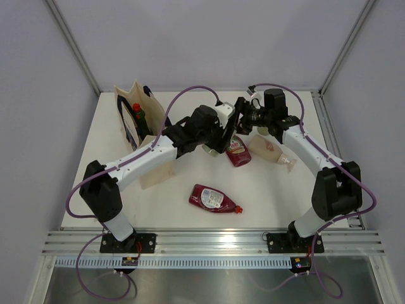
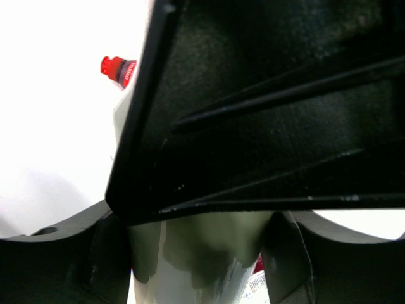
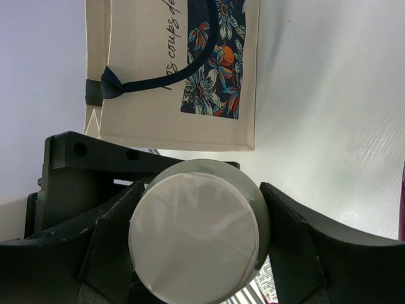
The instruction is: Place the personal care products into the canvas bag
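Observation:
A pale green bottle (image 3: 196, 237) with a white cap sits end-on between the fingers of my right gripper (image 3: 199, 250). My left gripper (image 2: 196, 269) holds the same bottle (image 2: 202, 253) from the other side. The two grippers meet at the table's middle, left (image 1: 218, 144) and right (image 1: 239, 126). The cream canvas bag (image 1: 130, 111) stands upright at the back left with a green, red-capped bottle (image 1: 138, 115) inside. One dark red bottle (image 1: 238, 153) lies under the grippers and another (image 1: 214, 197) lies nearer the front. A beige-pink bottle (image 1: 272, 152) lies to the right.
The canvas bag's side shows partly under my left forearm. The right wrist view shows the bag's printed side (image 3: 215, 57) just beyond the grippers. White walls with metal posts close the back and sides. A rail (image 1: 209, 240) runs along the front edge.

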Controlling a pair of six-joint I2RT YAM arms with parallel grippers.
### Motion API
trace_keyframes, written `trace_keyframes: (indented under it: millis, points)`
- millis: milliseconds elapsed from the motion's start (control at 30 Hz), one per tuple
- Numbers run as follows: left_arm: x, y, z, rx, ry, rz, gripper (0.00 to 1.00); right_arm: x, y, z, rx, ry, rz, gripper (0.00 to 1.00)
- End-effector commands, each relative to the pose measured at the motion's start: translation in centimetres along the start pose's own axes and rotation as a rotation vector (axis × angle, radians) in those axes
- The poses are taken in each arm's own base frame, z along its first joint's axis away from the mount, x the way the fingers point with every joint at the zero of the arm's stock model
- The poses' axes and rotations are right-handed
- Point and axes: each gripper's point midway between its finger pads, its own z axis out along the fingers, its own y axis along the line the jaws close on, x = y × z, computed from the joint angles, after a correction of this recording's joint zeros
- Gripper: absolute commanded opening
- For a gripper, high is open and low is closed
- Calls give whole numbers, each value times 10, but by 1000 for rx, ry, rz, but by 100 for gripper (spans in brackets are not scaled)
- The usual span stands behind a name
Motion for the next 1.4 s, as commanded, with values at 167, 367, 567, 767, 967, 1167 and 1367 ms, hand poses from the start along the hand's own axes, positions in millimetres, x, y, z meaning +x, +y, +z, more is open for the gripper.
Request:
trace_keyframes:
  millis: [167, 367, 567, 767, 967, 1167, 1367]
  points:
    - [-43, -11, -27, 125, -132, 38, 0, -3, 61, -30, -165, 9, -218, 68]
    - [-41, -19, -44, 236, -136, -28, 0, -1, 67, -39, -212, 25, -365, 96]
    - [-40, -23, -58, 308, -153, -74, 0, -15, 61, -51, -215, -4, -383, 99]
    - [-55, -23, -82, 322, -167, -98, 0, -45, 50, -68, -176, -76, -429, 99]
    - [-102, 7, -133, 282, -285, -211, 0, -66, 29, -95, -94, -131, -476, 100]
    - [-143, 72, -191, 145, -478, -322, 0, -58, 2, -103, -36, -125, -451, 99]
    - [-129, 176, -209, -211, -532, -442, 0, -51, -13, -103, -9, -119, -418, 100]
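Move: Both hands hold the same white-capped green bottle. From the left hand the canvas bag stands about 25 cm to the left and 2 cm ahead, its middle some 6 cm lower; the red bottle lies 4 cm ahead, 7 cm right, 18 cm down. From the right hand the second green bottle stands about 11 cm ahead, 22 cm right, 15 cm down, and the lotion bottle 1 cm ahead, 23 cm right, 20 cm down. The right fingers open and let go of the green bottle, leaving it in the left hand's kept grip; the right hand backs slightly, rises, then withdraws about 10 cm right, towards the second green bottle, tipping its fingers up some 20 degrees. The left hand eases back 3 cm, then sweeps left and up with a forward part, ending 18 cm left and 15 cm higher by the canvas bag's mouth, its fingers levelling and swinging forward. ##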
